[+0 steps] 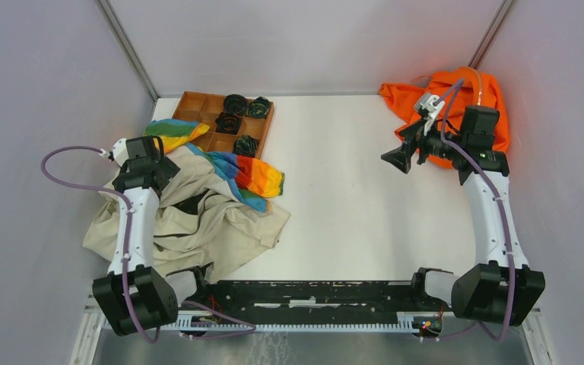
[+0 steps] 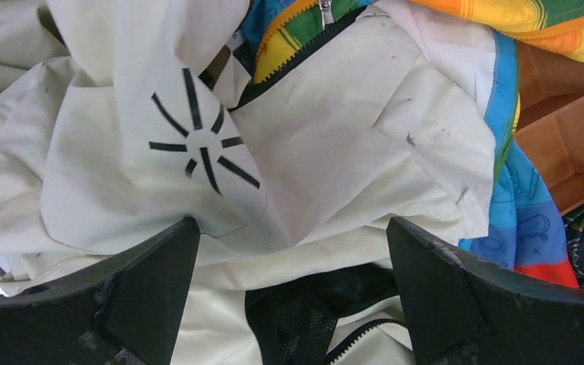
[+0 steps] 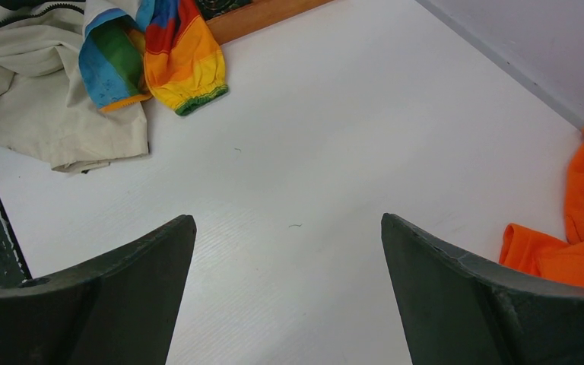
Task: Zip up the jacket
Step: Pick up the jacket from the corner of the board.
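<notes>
The beige jacket [image 1: 205, 220] lies crumpled at the left of the table, and its edge shows in the right wrist view [image 3: 38, 91]. In the left wrist view the jacket [image 2: 334, 144] fills the frame, with its black starburst logo [image 2: 201, 141], black lining [image 2: 312, 304] and a stretch of dark zipper [image 2: 365, 334]. My left gripper [image 1: 148, 169] hangs open just above it [image 2: 293, 220], holding nothing. Far to the right, my right gripper [image 1: 399, 158] is open over bare table [image 3: 289, 217], well apart from the jacket.
A rainbow-striped cloth [image 1: 247, 173] [image 2: 517, 205] [image 3: 175, 61] lies over the jacket's far side. Behind it stands a wooden compartment tray [image 1: 198, 106] [image 2: 563, 152] holding dark rolled items. An orange garment [image 1: 456, 95] [image 3: 578, 236] is bunched in the back right corner under the right arm.
</notes>
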`<action>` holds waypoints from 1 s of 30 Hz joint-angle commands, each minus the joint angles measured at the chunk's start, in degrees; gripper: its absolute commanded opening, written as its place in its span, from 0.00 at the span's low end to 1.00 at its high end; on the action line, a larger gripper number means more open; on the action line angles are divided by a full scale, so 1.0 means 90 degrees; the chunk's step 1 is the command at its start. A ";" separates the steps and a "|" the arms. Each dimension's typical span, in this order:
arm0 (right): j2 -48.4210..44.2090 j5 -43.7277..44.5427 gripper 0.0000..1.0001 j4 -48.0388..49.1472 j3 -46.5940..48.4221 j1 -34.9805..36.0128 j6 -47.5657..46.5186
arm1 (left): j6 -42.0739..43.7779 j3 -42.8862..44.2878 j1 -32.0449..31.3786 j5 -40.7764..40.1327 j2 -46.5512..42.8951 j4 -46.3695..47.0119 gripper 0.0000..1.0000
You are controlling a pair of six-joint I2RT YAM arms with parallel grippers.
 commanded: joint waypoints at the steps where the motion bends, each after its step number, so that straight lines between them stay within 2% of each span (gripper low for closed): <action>1: -0.0034 -0.0077 0.98 -0.0024 -0.0055 0.0032 -0.0177 | 0.0063 0.0464 0.0078 0.0180 0.0305 0.0341 1.00; 8: -0.0015 -0.0043 0.98 -0.0028 -0.0103 0.0033 -0.0226 | -0.0099 0.0294 0.0083 0.0093 0.0405 0.0246 0.98; 11: -0.0007 -0.0057 0.98 -0.0049 -0.0092 0.0032 -0.0242 | -0.0138 0.0212 0.0087 -0.0324 0.0385 0.0311 0.98; 18: -0.0029 -0.0052 0.98 -0.0166 -0.0162 0.0032 -0.0420 | -0.0395 0.0069 0.0226 -0.0888 0.1288 0.0171 0.97; 21: -0.0034 -0.0001 0.98 -0.0429 -0.0072 0.0035 -0.0683 | -0.0379 0.0157 0.0415 -0.0831 0.1508 0.0263 0.91; 24: -0.0039 0.0068 0.98 -0.0664 -0.0020 0.0025 -0.0967 | -0.0222 0.0320 0.0447 -0.0707 0.1390 0.0395 0.70; 27: -0.0032 0.0075 0.98 -0.0757 -0.0003 0.0029 -0.1055 | 0.0100 0.0550 0.0451 -0.0448 0.0983 0.0500 0.17; 28: -0.0034 0.0070 0.98 -0.0764 -0.0005 0.0030 -0.1064 | 0.0227 0.0659 0.0446 -0.0360 0.0806 0.0521 0.11; 30: -0.0024 0.0051 0.98 -0.0775 0.0041 0.0033 -0.1055 | 0.0330 0.0927 0.0448 -0.0219 0.0405 0.0547 0.07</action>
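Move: The fold of the jacket beside the black star mark lies about 3 cm to the left hand's left, 1 cm ahead and 6 cm below it. From that hand, the black mesh is some 11 cm right and 5 cm back, the upper rainbow sleeve about 16 cm ahead and 8 cm right, and the wooden box 18 cm ahead and 22 cm right. From the idle right hand the fold is roughly 70 cm left, 4 cm back and 17 cm down. After easing forward about 1 cm, the wide-open left hand sinks some 5 cm and shifts 3 cm left onto the jacket fold, tipping its fingers about 10 degrees farther down, then shuts them to pinch the cloth by the star mark and starts back up by 2 cm. The empty right hand, still open, only settles some 2.5 cm lower and slightly back. ##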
